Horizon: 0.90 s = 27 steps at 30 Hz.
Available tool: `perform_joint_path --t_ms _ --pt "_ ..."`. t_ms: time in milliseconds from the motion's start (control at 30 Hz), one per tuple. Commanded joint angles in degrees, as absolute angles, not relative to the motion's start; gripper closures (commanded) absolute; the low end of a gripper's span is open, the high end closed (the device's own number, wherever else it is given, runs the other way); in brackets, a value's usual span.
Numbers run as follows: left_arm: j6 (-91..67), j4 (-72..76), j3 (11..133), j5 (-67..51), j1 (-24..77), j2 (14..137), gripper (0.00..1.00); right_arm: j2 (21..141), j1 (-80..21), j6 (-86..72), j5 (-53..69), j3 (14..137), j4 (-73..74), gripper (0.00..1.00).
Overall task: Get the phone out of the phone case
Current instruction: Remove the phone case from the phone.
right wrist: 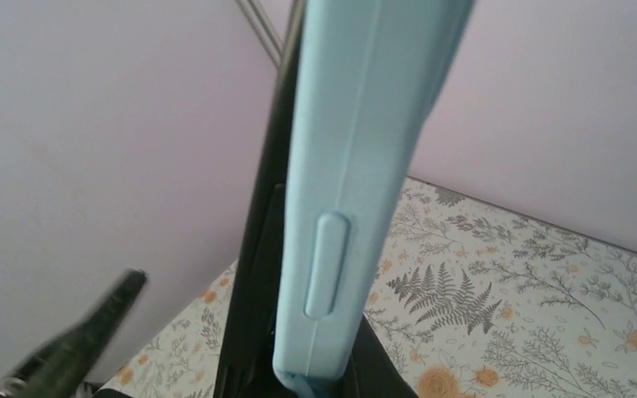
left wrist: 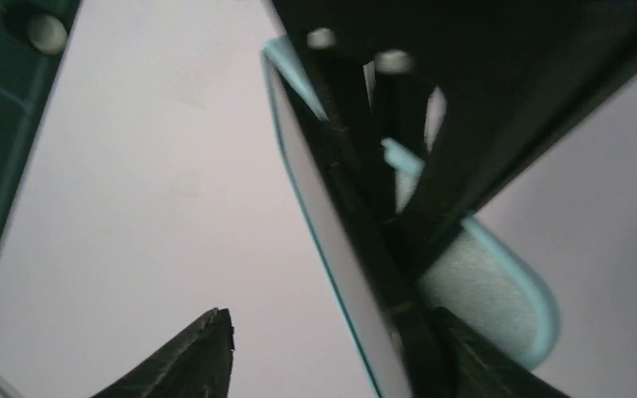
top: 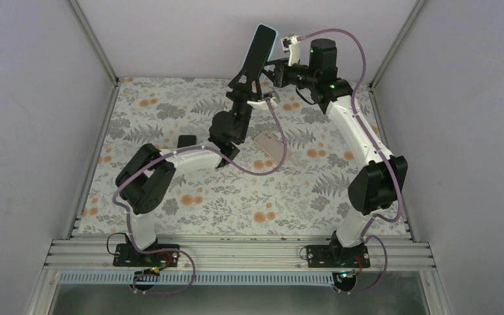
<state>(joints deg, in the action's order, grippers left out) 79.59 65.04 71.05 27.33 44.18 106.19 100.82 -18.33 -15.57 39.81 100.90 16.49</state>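
The phone in its light blue case [top: 261, 47] stands raised and tilted above the back of the table. In the right wrist view the case edge [right wrist: 357, 166] with its side button fills the middle, and a black strip of the phone [right wrist: 275, 124] runs along its left. My right gripper [top: 275, 66] [right wrist: 319, 365] is shut on the cased phone from the right. My left gripper [top: 248, 81] [left wrist: 332, 332] is open below it. The phone [left wrist: 332, 240] lies against one left finger [left wrist: 485, 365]; the other left finger [left wrist: 191, 361] stands well apart.
A beige phone case and a small black item [top: 186, 140] lie on the floral tablecloth [top: 190, 203]. Plain walls and metal frame posts [top: 95, 42] close in the back and sides. Both arms meet at the back middle.
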Motion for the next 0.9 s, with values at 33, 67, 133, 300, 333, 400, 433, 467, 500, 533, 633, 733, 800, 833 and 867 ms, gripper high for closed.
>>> perform_joint_path --t_ms 33,67,133,300,333,400,433,467,500,533,633,733,800,833,867 --pt "91.27 91.25 73.45 27.17 44.44 108.39 0.51 101.43 -20.32 -8.48 51.16 98.89 31.5 0.97" --pt "91.84 92.15 73.66 26.8 44.64 108.79 0.52 101.61 -20.5 -7.73 51.66 98.83 32.25 0.97" --pt "92.76 93.28 74.02 25.98 45.1 109.56 0.54 101.73 -21.12 -6.09 52.85 98.57 33.84 0.97" --pt "94.28 93.6 76.14 25.95 45.31 111.19 0.75 101.86 -21.62 -3.45 56.02 97.35 36.46 0.97" --pt "94.25 93.49 76.19 26.02 45.27 111.13 0.81 101.74 -21.62 -2.77 56.11 97.02 36.92 0.97" --pt "93.59 92.46 76.41 26.47 45.42 110.57 0.94 101.12 -21.58 -2.2 55.73 95.83 36.78 0.97" --pt "93.02 91.47 76.46 26.73 45.5 110.04 0.97 100.84 -21.46 -2.07 55.42 95.18 36.49 0.97" --pt "92.39 90.17 76.35 26.97 45.59 109.36 0.98 100.49 -21.34 -2.03 54.74 94.58 36.2 0.97" --pt "91.81 89.0 76.19 27.1 45.61 108.73 0.98 100.2 -21.37 -2.03 53.24 94.07 35.78 0.97" --pt "91.51 88.12 75.94 27.16 45.6 108.21 0.98 99.84 -21.36 -2.03 50.58 93.71 35.55 0.97" --pt "90.27 84.29 74.74 28.1 45.4 105.95 0.98 99.22 -21.36 -0.85 36.68 93.12 35.69 0.97" --pt "84.15 70.55 70.44 27.5 45.02 98.62 0.98 98.15 -20.96 2.96 17.57 92.51 35.71 0.97" --pt "78.9 54.19 68.78 26.3 44.6 92.82 0.98 97.23 -20.09 6.1 6.78 91.25 34.96 0.97" --pt "75.88 47.15 68.22 26.17 44.3 90.37 0.98 97.13 -19.42 8.19 2.58 90.73 35.17 0.97" --pt "74.74 41.21 67.62 25.91 43.97 87.88 0.98 96.95 -18.71 9.79 -1.33 90.38 35.11 0.97"
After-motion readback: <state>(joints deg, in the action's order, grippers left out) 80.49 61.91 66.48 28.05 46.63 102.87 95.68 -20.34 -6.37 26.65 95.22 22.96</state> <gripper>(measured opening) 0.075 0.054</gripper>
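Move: The phone, still in its light-blue case, has its middle about 5 cm ahead of my left hand, 3 cm to the right and 3 cm higher, its near end between my open left fingers. My right hand keeps its pinch on the case's side, with the phone's middle some 3 cm ahead, 4 cm left and 3 cm above. On the table roughly 38 cm below my left hand, the empty case lies about 12 cm right and 1 cm back, the bare phone 22 cm left and 2 cm back. I shut my left fingers on the phone's near end and pinch it while that hand eases about 2 cm back and slightly down. My right hand, still gripping the case, draws back about 2.5 cm with it, then swings forward, right and down by some 3–4 cm, rolling its left side down and turning clockwise, to peel the case off the phone. ##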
